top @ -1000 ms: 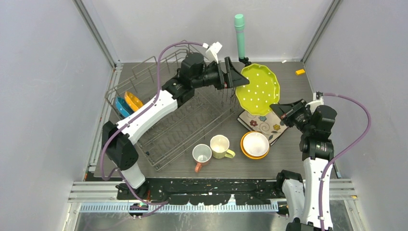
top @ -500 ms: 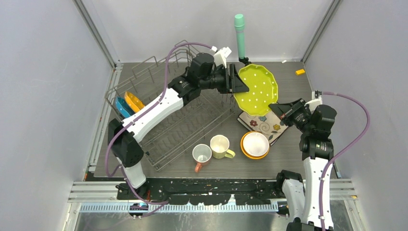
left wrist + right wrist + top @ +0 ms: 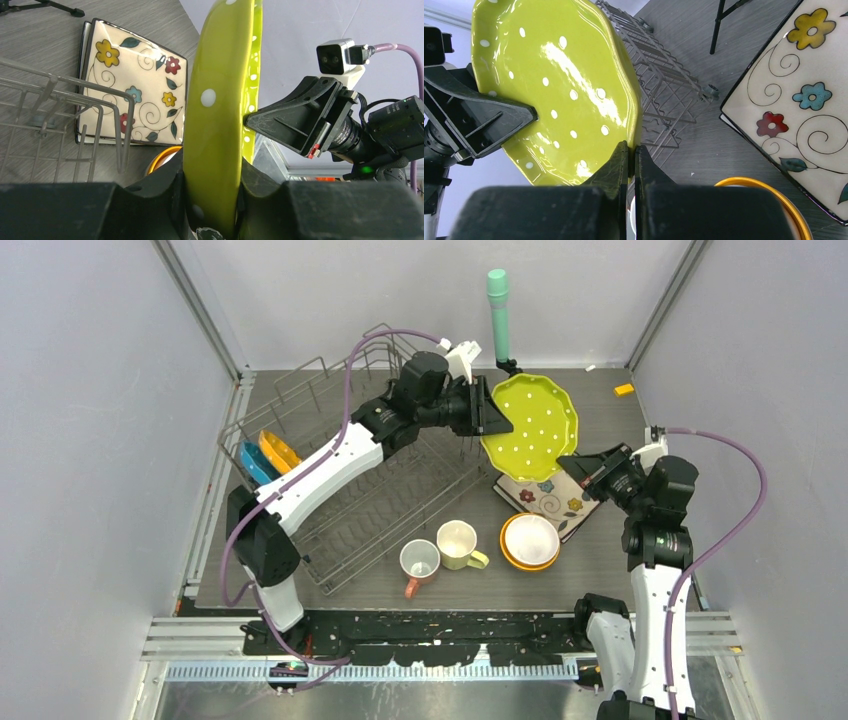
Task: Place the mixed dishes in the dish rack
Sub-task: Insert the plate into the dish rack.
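Observation:
A yellow-green dotted plate (image 3: 530, 425) hangs tilted above the table, to the right of the dish rack (image 3: 360, 500). My left gripper (image 3: 490, 410) is shut on its left rim; in the left wrist view the plate's edge (image 3: 220, 110) fills the gap between both jaws. My right gripper (image 3: 572, 462) is shut on the lower right rim (image 3: 631, 150). Blue (image 3: 253, 464) and orange (image 3: 278, 450) plates stand in the rack's left end. The white square plate (image 3: 550, 498), pink mug (image 3: 420, 562), pale-yellow mug (image 3: 458, 543) and stacked orange and white bowls (image 3: 530, 540) sit on the table.
A green-topped cylinder (image 3: 497, 310) on a black tripod stands behind the held plate. A small orange item (image 3: 624, 390) lies at the far right. Metal rails edge the table on both sides.
My left gripper has moved down a little at the yellow-green plate's rim and closed on it. The right gripper has kept its grip and barely moved.

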You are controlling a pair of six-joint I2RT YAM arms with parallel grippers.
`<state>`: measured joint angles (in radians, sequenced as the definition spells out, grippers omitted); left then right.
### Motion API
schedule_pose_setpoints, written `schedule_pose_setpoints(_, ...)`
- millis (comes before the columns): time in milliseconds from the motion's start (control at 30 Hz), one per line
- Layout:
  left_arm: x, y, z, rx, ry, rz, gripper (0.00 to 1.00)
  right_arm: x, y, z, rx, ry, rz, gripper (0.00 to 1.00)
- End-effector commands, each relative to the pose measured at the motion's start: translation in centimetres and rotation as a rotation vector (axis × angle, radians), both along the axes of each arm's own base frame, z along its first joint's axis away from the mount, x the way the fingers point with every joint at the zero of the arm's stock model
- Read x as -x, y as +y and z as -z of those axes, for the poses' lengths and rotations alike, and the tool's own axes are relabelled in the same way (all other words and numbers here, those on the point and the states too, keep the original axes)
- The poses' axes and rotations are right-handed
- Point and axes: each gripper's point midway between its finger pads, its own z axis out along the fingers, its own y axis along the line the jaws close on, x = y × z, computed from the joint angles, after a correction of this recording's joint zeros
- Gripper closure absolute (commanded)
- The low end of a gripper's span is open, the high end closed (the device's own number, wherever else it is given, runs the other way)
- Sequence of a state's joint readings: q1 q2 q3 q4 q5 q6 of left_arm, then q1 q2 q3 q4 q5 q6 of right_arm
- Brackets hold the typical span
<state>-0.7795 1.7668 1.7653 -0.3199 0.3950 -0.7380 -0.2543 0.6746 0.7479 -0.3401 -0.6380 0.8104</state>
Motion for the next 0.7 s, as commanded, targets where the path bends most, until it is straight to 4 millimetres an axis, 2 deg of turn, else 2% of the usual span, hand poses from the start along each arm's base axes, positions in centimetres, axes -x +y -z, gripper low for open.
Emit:
schedule_pose_setpoints(0,-0.1,0.7,-0.8,-0.039,-0.080,-0.006,1.00,0.2,1.2,-5.5,0.001,-0.204,-0.067,0.99)
schedule_pose_setpoints(200,-0.1,0.9,-0.7,-0.046,-0.091,-0.015,1.00,0.0,1.3,-5.0,-0.004,-0.190,-0.079,0.89)
schedule_pose_setpoints(367,-0.4,1.2,-0.9,-0.049,-0.097,-0.040,1.00,-0.1,1.4,-4.6,-0.007,-0.179,-0.088,0.75)
schedule_pose_setpoints(533,-1.1,2.2,-1.0,-0.072,-0.104,-0.111,1.00,-0.2,1.3,-4.6,-0.008,-0.175,-0.080,0.55)
schedule_pose_setpoints(667,-1.4,3.0,-1.8,-0.071,-0.129,-0.154,1.00,-0.3,1.2,-4.3,-0.009,-0.167,-0.073,0.47)
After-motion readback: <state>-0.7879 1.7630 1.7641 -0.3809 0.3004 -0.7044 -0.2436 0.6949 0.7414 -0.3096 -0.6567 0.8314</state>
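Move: The left hand already grips the green plate's left rim. The orange plate standing in the dish rack lies about 47 cm to its left, 6 cm back and 22 cm lower. The rack's middle is roughly 32 cm left and 6 cm back, and the flowered plates some 12 cm right and 13 cm back, both far below. The right hand pinches the opposite rim; the green plate's middle is about 6 cm ahead, 6 cm left and slightly above. The right hand stays nearly in place and opens its fingers from shut to about halfway, giving up its pinch on the green plate's near-right rim while the rim still lies between or beside the fingertips. The left hand keeps its grip on the left rim and eases down about 1.5 cm, drifting just under 1 cm forward and left towards the rack side, its wrist turning some 5 degrees with the plate. ##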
